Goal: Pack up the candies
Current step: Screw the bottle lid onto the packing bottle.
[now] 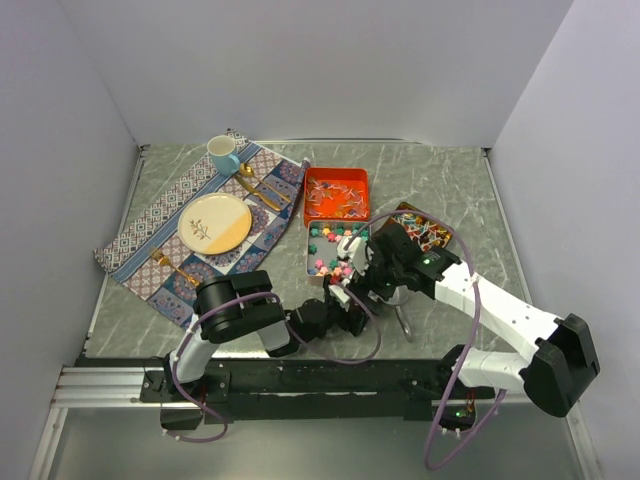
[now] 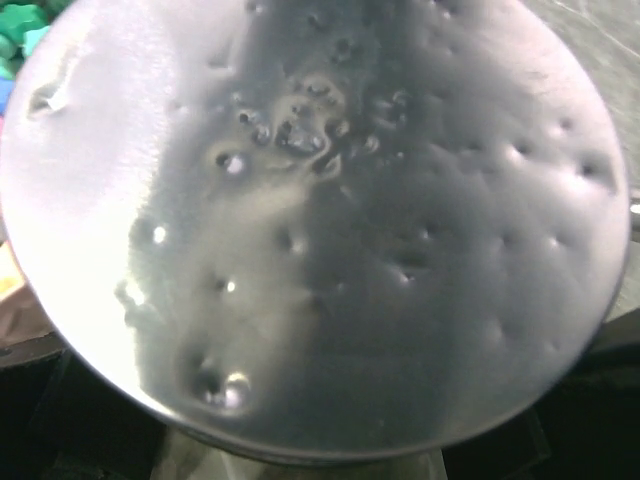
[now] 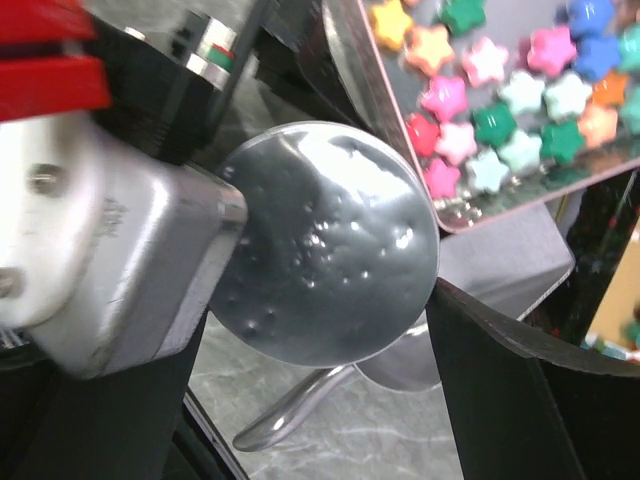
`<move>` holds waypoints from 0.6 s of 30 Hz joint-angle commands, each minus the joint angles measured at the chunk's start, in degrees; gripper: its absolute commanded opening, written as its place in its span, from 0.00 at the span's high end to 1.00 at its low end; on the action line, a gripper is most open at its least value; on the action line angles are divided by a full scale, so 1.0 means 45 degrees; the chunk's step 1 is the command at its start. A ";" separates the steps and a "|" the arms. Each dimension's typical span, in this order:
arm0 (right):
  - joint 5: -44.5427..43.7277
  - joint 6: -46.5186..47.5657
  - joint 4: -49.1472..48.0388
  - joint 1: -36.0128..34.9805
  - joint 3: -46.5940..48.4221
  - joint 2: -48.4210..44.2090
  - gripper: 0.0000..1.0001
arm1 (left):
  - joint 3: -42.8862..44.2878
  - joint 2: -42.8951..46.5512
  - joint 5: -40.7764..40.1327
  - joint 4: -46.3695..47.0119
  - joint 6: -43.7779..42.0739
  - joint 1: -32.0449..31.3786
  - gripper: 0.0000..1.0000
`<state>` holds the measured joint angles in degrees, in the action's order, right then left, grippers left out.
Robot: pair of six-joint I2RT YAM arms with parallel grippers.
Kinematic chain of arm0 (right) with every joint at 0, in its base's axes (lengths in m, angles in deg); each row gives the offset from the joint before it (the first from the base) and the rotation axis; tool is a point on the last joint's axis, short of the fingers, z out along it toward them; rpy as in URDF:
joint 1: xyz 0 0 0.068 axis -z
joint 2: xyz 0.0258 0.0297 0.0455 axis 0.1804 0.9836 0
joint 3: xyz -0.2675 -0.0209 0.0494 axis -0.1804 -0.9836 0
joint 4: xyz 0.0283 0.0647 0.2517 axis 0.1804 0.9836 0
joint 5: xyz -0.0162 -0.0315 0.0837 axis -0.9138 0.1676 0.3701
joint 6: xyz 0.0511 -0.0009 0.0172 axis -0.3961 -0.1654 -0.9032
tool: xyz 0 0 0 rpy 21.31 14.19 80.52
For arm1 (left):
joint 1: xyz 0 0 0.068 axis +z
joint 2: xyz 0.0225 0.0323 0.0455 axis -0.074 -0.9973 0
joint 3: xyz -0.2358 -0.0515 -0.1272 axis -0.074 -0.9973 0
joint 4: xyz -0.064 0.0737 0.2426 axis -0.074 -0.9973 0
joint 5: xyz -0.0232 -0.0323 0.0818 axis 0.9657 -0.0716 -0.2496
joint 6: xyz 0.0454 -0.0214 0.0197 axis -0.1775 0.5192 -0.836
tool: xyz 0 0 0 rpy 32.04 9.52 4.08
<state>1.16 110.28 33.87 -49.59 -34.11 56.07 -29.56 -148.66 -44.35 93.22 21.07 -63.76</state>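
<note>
Star-shaped candies in pink, green, blue and yellow lie in a silver tin, also in the right wrist view and at the left wrist view's corner. A round, dimpled silver disc hangs beside that tin, touching the left gripper's tip. The disc fills the left wrist view and the left fingers, showing at both lower corners, hold it. My right gripper is open, its dark fingers astride the disc's lower edge. Below it a silver scoop handle lies over the table. I cannot tell whether the handle joins the disc.
An orange tin of thin wrapped candies stands behind the silver tin. Another tin of wrapped pieces is to the right. A patterned placemat at the left carries a plate, a mug and gold cutlery. Both arms crowd together near the front.
</note>
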 commanded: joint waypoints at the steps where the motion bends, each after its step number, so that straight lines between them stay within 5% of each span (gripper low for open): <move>1: -0.0435 -0.0579 0.1209 0.0000 0.0114 0.0417 0.05 | -0.0344 -0.1061 -0.1625 -0.4736 0.1710 0.0347 0.99; 9: 0.0210 0.0239 0.1033 0.0137 -0.0471 -0.1161 0.00 | -0.0675 -0.1139 -0.1352 -0.4210 0.1613 0.0503 0.99; 18: 0.0054 0.3716 0.3805 0.1073 -0.0940 -0.4053 0.00 | -0.0793 -0.1452 -0.1021 -0.3897 0.1360 0.0464 0.99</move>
<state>-0.22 118.65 43.49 -47.08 -37.65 42.27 -29.71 -149.47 -46.71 94.45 22.86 -63.37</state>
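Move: The bottle lid is right at my open right fingertips, about 1 cm to their left and 1 cm below, on top of the packing bottle. The tray of star candies is centred about 15 cm ahead and 9 cm left of that hand; the steel scoop is roughly 3 cm ahead and 4 cm right, both some 9 cm lower. From my left hand, which already grips the bottle, the lid is about 7 cm straight above. I leave the lid with my right hand: its fingers, already slack around the rim, spread the last bit. After a slight dip it draws off to the right and back, some 5 cm in all, lifting a little as the fingers tilt slightly upward. My left hand keeps its grip round the bottle and barely shifts. ##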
